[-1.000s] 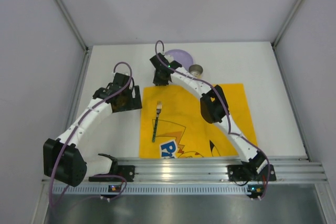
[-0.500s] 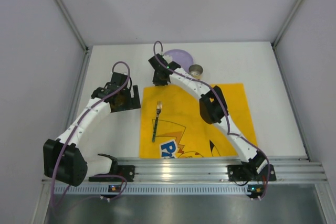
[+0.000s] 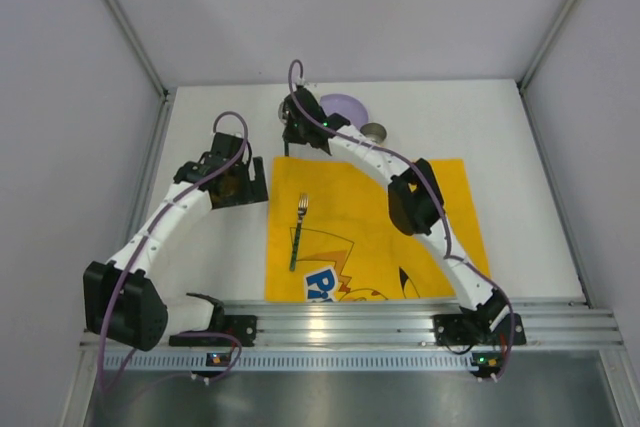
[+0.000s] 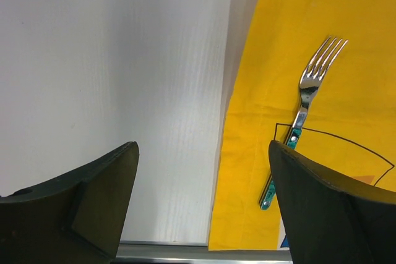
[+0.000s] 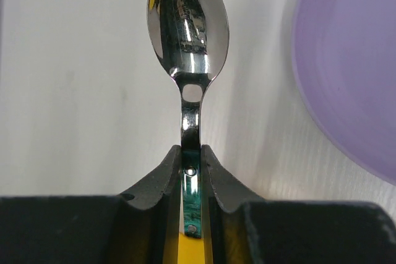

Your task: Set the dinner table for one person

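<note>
My right gripper [image 5: 190, 149] is shut on the green handle of a steel spoon [image 5: 189, 23], whose bowl points away over the white dinner table [image 5: 74, 91]. In the top view that gripper [image 3: 290, 134] hangs at the back left corner of the yellow placemat [image 3: 370, 237], beside the purple plate [image 3: 345, 107]. A fork [image 3: 298, 227] with a green handle lies on the placemat's left part. My left gripper [image 3: 240, 187] stands open over the table just left of the placemat. In its wrist view the left gripper [image 4: 204, 153] has nothing between its fingers, and the fork [image 4: 312, 81] lies to the right.
A small metal cup [image 3: 374, 132] stands behind the placemat, right of the purple plate [image 5: 352, 72]. Grey walls enclose the table on three sides. An aluminium rail [image 3: 400, 322] with the arm bases runs along the near edge.
The right gripper's jaws have closed on the spoon handle, and it has shifted slightly left and back. The left arm has drifted slightly left.
</note>
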Controlling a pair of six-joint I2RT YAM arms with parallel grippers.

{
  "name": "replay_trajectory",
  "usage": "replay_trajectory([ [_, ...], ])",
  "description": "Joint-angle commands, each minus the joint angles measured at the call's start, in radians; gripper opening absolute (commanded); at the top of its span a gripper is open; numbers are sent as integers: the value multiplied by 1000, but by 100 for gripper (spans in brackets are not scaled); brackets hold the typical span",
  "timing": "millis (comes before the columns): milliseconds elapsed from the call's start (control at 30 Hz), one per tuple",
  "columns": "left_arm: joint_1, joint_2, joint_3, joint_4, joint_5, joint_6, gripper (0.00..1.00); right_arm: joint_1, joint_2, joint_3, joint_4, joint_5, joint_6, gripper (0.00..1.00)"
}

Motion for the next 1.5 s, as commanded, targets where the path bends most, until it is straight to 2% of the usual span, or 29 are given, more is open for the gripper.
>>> replay_trajectory([
  [0, 6, 7, 53, -7, -30, 16, 91, -4, -199, 75, 158, 49, -93, 0],
  [100, 6, 22, 69, -9, -45, 28, 91, -24, -337, -64, 160, 106, -205, 0],
  [133, 6, 25, 73, -7, -47, 31, 91, -45, -435, -126, 163, 119, -216, 0],
  [200, 6, 36, 85, -6, -47, 31, 92, -79, -544, -353, 169, 135, -230, 0],
  [233, 6, 40, 88, -4, -42, 31, 92, -117, -660, -432, 171, 141, -236, 0],
  [267, 6, 42, 90, 5, -36, 31, 92, -136, -720, -597, 172, 162, -236, 0],
  [333, 6, 46, 87, 16, -31, 28, 92, -195, -893, -756, 172, 170, -224, 0],
  [367, 6, 48, 82, 25, -25, 28, 92, -215, -947, -897, 149, 178, -216, 0],
  [433, 6, 57, 79, 36, -21, 25, 92, -258, -1091, -1014, 106, 193, -184, 0],
  [467, 6, 63, 73, 42, -17, 25, 92, -271, -1129, -1107, 77, 202, -169, 0],
  [600, 6, 86, 70, 71, -4, 24, 92, -320, -1259, -1298, -35, 181, -107, 0],
  [667, 6, 100, 78, 74, 1, 22, 91, -363, -1278, -1385, -38, 103, -94, 0],
  [767, 4, 106, 87, 77, 9, 25, 91, -429, -1230, -1464, -47, -16, -103, 0],
  [867, 6, 106, 95, 76, 7, 31, 91, -476, -1172, -1524, -46, -66, -103, 0],
  [1167, 6, 42, 53, 62, -16, 19, 91, -515, -1003, -1507, -113, -115, -258, 0],
  [1300, 6, 28, 35, 68, -17, 2, 91, -512, -947, -1478, -190, -60, -356, 0],
  [1467, 6, 25, 24, 83, -24, -5, 91, -515, -965, -1433, -268, 56, -411, 0],
])
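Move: The spoon is already in my right hand, about 8 cm above the table. Its spot on the right part of the yellow cloth lies some 40 cm to the right, 22 cm back and 8 cm below. The purple plate sits about 13 cm to my right and 4 cm ahead, the cup about 22 cm right and 3 cm back, and the fork about 26 cm back and 2 cm right. From my left hand, that spot lies about 49 cm right, level fore and aft, 12 cm below. With the fingers still shut on the spoon's handle, my right hand climbs about 18 cm, then sweeps some 40 cm right and 22 cm back, over the near side of the plate and past the cup. It comes down to the right part of the cloth, tipping the fingers some 30 degrees steeper than at the start, then nearly halts low there, the wrist still rolling its left side down, without letting go. ##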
